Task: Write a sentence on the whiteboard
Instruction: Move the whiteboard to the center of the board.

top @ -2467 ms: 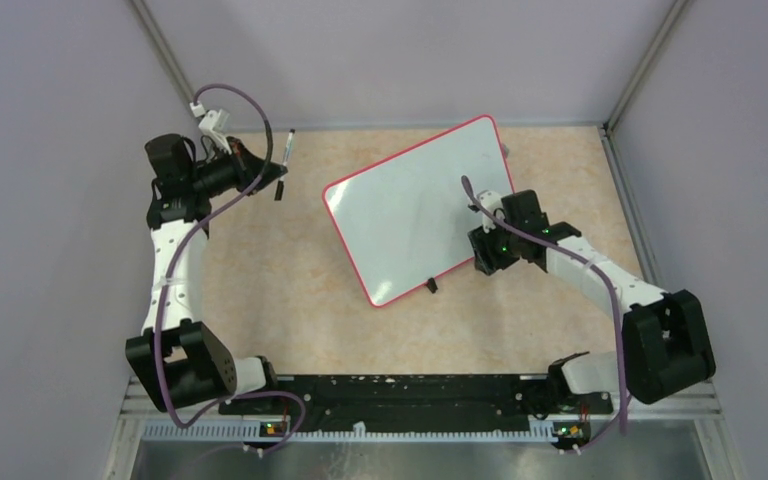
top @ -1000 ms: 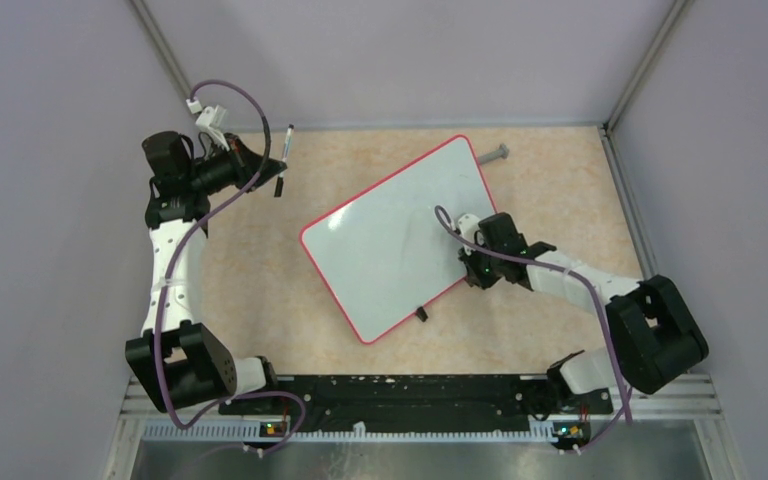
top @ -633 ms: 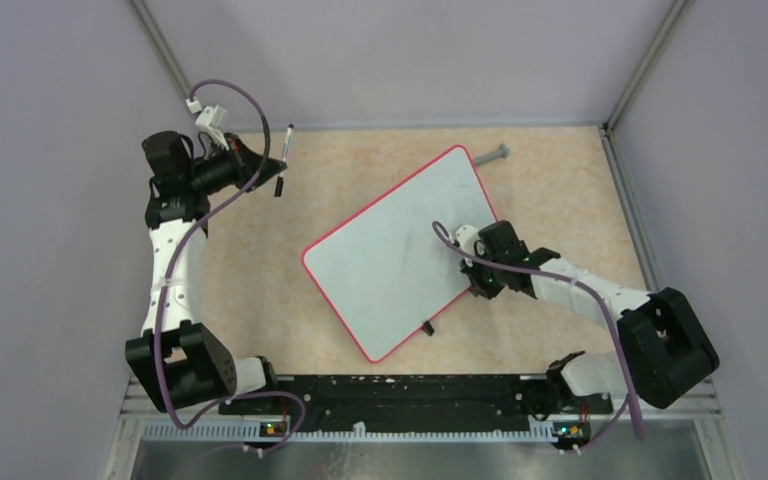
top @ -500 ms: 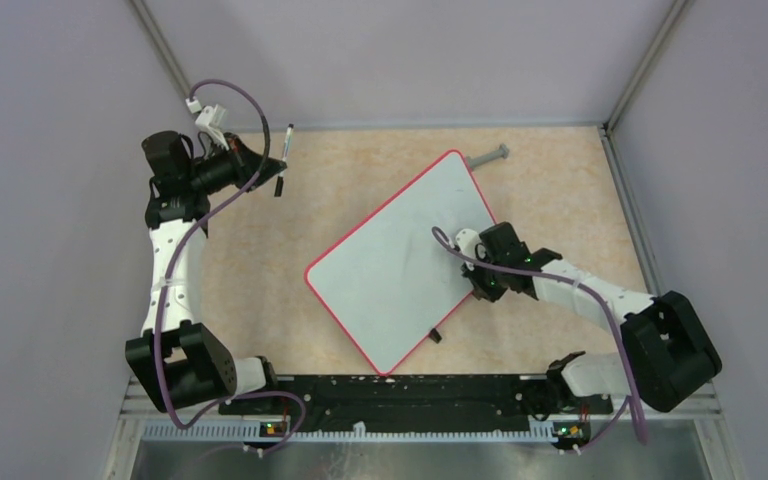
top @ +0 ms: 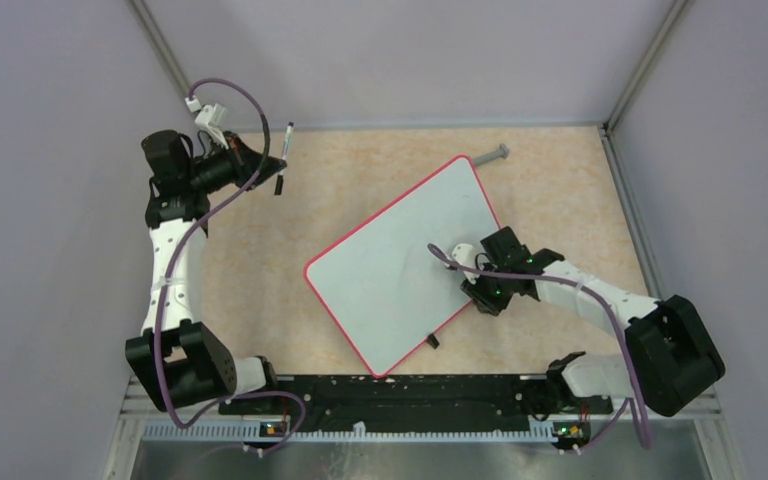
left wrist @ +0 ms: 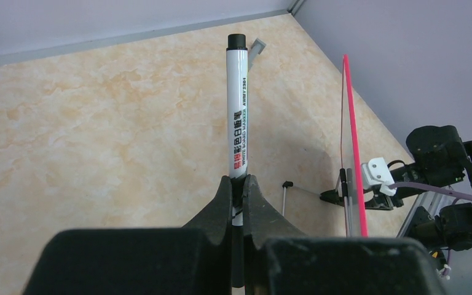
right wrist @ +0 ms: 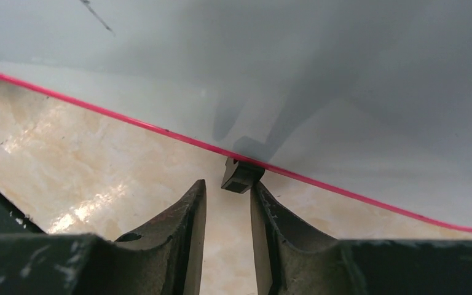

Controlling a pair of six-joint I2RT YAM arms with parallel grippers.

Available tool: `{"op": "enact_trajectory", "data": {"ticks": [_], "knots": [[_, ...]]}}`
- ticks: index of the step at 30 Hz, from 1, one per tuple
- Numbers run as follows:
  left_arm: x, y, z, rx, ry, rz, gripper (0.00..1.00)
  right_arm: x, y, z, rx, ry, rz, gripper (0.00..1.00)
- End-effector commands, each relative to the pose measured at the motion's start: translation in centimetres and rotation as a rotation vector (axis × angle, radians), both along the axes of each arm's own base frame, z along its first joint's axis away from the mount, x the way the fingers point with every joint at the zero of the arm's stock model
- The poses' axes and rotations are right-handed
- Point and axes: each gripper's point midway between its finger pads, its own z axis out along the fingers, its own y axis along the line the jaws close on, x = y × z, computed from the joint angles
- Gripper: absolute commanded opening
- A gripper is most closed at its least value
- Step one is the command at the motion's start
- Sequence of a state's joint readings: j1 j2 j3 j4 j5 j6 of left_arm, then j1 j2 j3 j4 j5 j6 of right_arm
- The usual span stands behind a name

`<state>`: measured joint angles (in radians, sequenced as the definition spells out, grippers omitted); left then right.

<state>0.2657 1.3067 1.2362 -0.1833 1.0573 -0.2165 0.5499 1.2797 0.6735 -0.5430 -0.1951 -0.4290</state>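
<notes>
The whiteboard [top: 400,262], white with a thin red rim, lies tilted on the table with one corner toward the arms. No sentence shows on it; the right wrist view has only a short black stroke [right wrist: 96,16]. My right gripper [top: 482,292] sits at the board's right long edge. Its jaws [right wrist: 227,187] stand slightly open, with nothing between them. A small black clip [right wrist: 241,174] on the rim sits just past the tips, against the right finger. My left gripper [left wrist: 238,184], at the far left [top: 265,165], is shut on a white marker [left wrist: 238,110] that sits crosswise in its fingertips.
A second black clip [top: 430,342] sticks out from the board's near edge. A grey peg-like piece [top: 490,155] lies on the table by the back wall, beyond the board's far corner. Grey walls close in the beige tabletop [top: 260,260] on three sides.
My right gripper has opened and let go of the clip at the board's edge, after dragging and turning the board toward the arms. The left arm and its marker have not moved.
</notes>
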Motion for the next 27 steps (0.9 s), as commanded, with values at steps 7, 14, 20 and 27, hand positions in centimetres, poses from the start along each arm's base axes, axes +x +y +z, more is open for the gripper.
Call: {"op": "enact_trajectory", "data": {"ticks": [7, 14, 20, 27], "knots": [[0.2, -0.2, 1.2, -0.005, -0.038, -0.022, 0.00, -2.6, 2.2, 2.2, 0.104, 0.058, 0.175, 0.41], [0.1, -0.7, 1.6, -0.011, -0.041, -0.043, 0.00, -3.1, 2.6, 4.3, 0.149, 0.040, 0.203, 0.61], [0.5, -1.1, 1.7, -0.011, -0.042, -0.056, 0.00, -3.4, 3.4, 7.1, 0.203, 0.018, 0.246, 0.71], [0.7, -1.7, 2.5, 0.002, -0.061, -0.081, 0.00, -2.8, 4.4, 10.4, 0.258, -0.014, 0.246, 0.71]]}}
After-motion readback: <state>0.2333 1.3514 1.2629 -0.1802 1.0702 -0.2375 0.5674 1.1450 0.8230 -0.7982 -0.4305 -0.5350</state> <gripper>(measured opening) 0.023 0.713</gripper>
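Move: The board's lower edge has its black tab right at the right hand's fingertips, roughly 2 cm ahead and 1 cm left, at about finger height. The middle of the whiteboard is some 9 cm ahead and 12 cm left of that hand; the second black tab lies about 7 cm back and 11 cm left of it. From the left hand the tab at the right fingertips is roughly 38 cm right, 15 cm back and 31 cm lower. The whiteboard's tab is left behind as the right hand's already parted fingers spread wide. The hand first slides back low by about 3 cm, off the edge, then climbs some 7 cm while easing a little to its left, the wrist turning roughly 15 degrees, mostly counter-clockwise. ##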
